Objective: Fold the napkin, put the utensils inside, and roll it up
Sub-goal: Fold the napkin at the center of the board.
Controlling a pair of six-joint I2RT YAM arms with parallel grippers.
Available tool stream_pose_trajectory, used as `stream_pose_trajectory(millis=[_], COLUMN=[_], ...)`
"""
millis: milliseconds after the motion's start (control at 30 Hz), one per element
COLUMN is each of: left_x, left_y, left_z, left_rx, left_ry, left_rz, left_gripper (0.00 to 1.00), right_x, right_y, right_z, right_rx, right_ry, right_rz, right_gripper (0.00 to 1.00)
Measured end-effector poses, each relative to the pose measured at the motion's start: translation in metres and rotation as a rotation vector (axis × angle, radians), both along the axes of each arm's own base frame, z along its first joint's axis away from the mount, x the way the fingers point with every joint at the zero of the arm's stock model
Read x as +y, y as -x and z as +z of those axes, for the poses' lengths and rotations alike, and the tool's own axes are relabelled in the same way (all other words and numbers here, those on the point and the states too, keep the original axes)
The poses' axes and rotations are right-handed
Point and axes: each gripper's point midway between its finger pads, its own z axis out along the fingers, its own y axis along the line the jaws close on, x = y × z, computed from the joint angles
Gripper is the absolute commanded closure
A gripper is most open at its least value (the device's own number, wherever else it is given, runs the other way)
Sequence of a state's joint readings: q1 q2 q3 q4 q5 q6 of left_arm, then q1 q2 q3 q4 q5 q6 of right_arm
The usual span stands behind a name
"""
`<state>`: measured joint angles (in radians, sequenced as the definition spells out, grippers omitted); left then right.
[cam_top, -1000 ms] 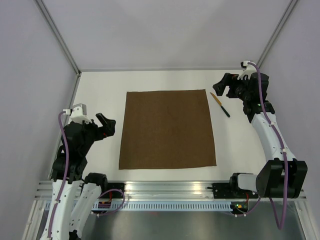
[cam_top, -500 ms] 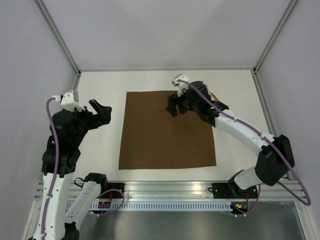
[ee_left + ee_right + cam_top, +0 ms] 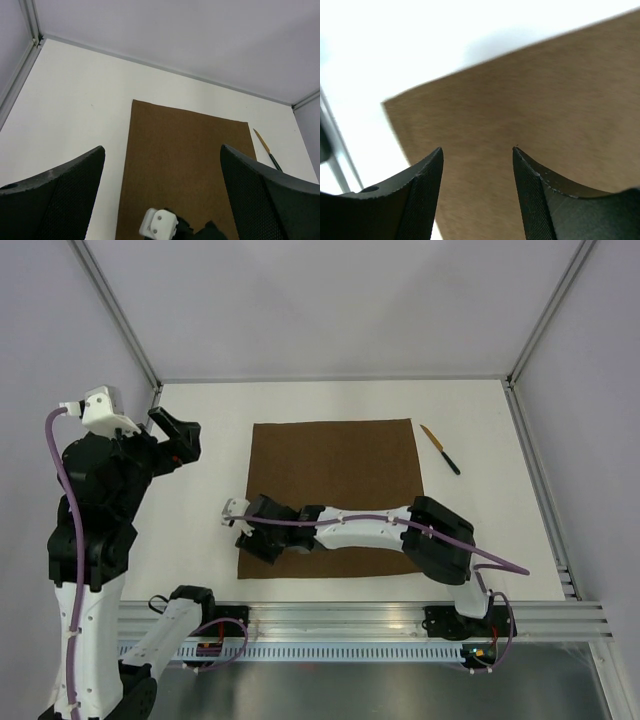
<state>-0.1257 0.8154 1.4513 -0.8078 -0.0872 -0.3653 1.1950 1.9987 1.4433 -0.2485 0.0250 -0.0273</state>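
Observation:
The napkin (image 3: 335,490) lies flat and unfolded on the white table, a dark-brown square. My right arm stretches low across its near part. The right gripper (image 3: 252,542) hangs over the napkin's near-left corner (image 3: 387,105), its jaws apart with only cloth (image 3: 530,95) showing between them (image 3: 477,150). The utensil, a slim knife (image 3: 440,449) with an orange blade and black handle, rests on the table just off the napkin's far-right corner, also seen in the left wrist view (image 3: 265,149). My left gripper (image 3: 178,438) is raised high at the left, open and holding nothing (image 3: 162,147).
A metal rail (image 3: 330,618) runs along the near table edge by the arm bases. Grey walls with corner posts (image 3: 115,315) close in the left, far and right sides. The right arm's wrist (image 3: 160,227) shows at the bottom of the left wrist view.
My right arm swung from beside the knife at the far right across the napkin to its near-left corner, its jaws narrowing slightly. My left arm rose and drew back to the left.

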Motion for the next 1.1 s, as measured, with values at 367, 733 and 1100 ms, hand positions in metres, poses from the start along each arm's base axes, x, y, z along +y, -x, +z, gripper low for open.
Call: stream_pose_trajectory(millis=[367, 733, 1100], left_x=[0.004, 0.007, 0.01], left_y=[0.004, 0.004, 0.007], left_z=[-0.007, -0.009, -0.014], left_rx=[0.04, 0.049, 0.058], left_ry=[-0.009, -0.022, -0.044], left_rz=[0.018, 0.033, 0.037], left_gripper=[0.0, 0.0, 0.0], right_x=[0.046, 0.053, 0.055], right_y=[0.064, 0.063, 0.063], right_z=[-0.011, -0.047, -0.048], right_rx=[-0.02, -0.027, -0.029], right_ry=[0.003, 0.058, 0.058], right_rz=[0.126, 0.114, 0.118], right_gripper=[0.38, 0.38, 0.63])
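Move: The napkin's near-left corner lies about 7 cm back from the right hand, 6 cm to its left and 6 cm below. The napkin's middle is some 12 cm ahead of that hand and 14 cm to its right; the rail along the table's near edge runs about 6 cm nearer the base than the corner. From the raised left hand, the corner is roughly 12 cm back, 6 cm right and 41 cm down. No grip on the napkin can be seen yet: the right hand heads back and left over the cloth to its near-left corner, about 6 cm each way, and sinks about 5 cm, mostly once it is nearly over the corner. There it stops with its fingers still slanting down to the left, and the half-open fingertips begin to close around the corner without shutting. ##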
